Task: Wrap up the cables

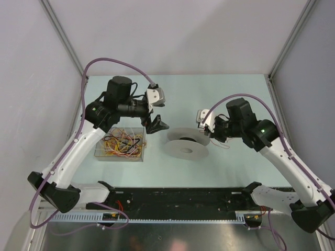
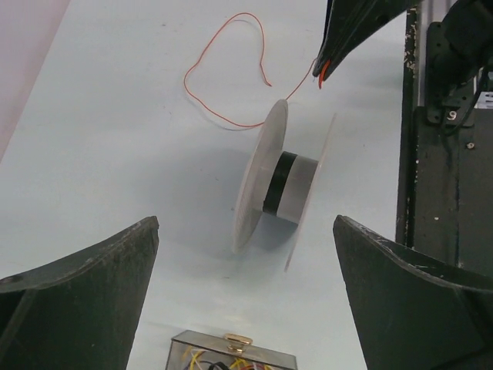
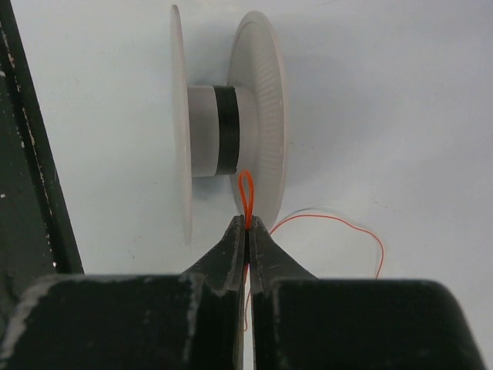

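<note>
My right gripper (image 3: 248,223) is shut on a thin orange cable (image 3: 246,191); a small loop of it sticks out past the tips, right at the rim of the white spool (image 3: 258,116). The rest of the cable trails over the table, and it shows in the left wrist view (image 2: 223,73). The spool (image 1: 185,145) lies in the middle of the table with a black band on its core. My left gripper (image 2: 245,297) is open and empty, held above the table between the spool (image 2: 281,181) and a clear box of cables (image 1: 123,144).
The clear box (image 2: 231,356) holds several yellow, orange and red wires and has a brass latch. A black rail (image 1: 183,201) runs along the near edge of the table. Grey walls enclose the left, back and right.
</note>
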Controlling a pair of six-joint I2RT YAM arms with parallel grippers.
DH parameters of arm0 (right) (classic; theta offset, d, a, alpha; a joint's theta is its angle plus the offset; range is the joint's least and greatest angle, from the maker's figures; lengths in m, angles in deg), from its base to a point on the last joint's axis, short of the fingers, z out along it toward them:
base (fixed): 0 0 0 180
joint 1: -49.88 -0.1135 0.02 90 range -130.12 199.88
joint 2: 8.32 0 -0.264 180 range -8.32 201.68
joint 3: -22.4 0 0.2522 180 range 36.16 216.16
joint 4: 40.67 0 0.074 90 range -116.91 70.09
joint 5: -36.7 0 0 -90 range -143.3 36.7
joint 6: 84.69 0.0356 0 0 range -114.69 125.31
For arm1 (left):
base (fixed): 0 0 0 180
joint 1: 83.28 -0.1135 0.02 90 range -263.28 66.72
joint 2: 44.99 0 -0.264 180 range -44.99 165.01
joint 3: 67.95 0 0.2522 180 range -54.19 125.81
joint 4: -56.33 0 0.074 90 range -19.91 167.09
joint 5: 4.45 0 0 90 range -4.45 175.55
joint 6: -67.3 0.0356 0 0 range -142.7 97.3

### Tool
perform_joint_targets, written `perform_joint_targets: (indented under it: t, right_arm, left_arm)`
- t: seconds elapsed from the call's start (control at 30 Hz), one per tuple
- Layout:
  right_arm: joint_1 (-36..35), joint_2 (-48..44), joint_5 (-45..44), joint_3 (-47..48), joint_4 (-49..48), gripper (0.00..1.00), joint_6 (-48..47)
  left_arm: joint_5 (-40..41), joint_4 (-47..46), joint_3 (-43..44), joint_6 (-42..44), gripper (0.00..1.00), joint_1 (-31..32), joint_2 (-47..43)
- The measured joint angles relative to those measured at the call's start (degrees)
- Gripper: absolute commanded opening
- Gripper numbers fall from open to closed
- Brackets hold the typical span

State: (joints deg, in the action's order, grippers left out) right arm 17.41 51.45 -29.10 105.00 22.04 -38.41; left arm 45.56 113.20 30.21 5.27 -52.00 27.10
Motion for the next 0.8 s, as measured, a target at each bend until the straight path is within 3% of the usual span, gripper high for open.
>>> perform_joint_targets:
  t: [0.37, 0.47, 0.8]
  right_arm:
    - [-1.55, 4.46, -3.21, -0.59, -3.08, 0.00, -1.18]
    - [-1.55, 6.12, -2.86, -0.63, -4.70, 0.00, -1.11]
    - [-3.54, 6.80, -2.32, -5.79, -9.97, 0.00, 2.21]
  left_arm:
    - [-8.20, -6.23, -3.28, 6.49, 0.99, -2.34, 4.83]
    - [-10.43, -8.61, -4.92, 7.28, 0.91, -2.34, 6.47]
    - [-12.35, -20.46, -14.12, 7.39, 0.52, -0.87, 10.97]
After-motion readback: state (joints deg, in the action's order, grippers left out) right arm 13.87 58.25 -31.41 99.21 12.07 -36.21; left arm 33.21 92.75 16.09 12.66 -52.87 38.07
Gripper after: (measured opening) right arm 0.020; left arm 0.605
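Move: The spool, standing on its rims, lies about 13 cm to the right of the empty, open left hand, 2 cm back and some 21 cm below it; the cable box is roughly 19 cm to that hand's left, 2 cm ahead and 30 cm down. From the right hand, the spool's middle is some 8 cm left, level fore and aft and 15 cm below; the orange cable's loose loop lies about 6 cm ahead, 6 cm right and 25 cm below. Still pinching the doubled orange cable, the right hand lowers it about 5 cm, also going left and a little forward, towards the gap between the spool's flanges. The left hand swings in from the other side, first forward, then mostly down and right towards the far flange, about 10 cm lower in all, turning slightly clockwise while its wide-open fingers start to close, no touch yet visible. ##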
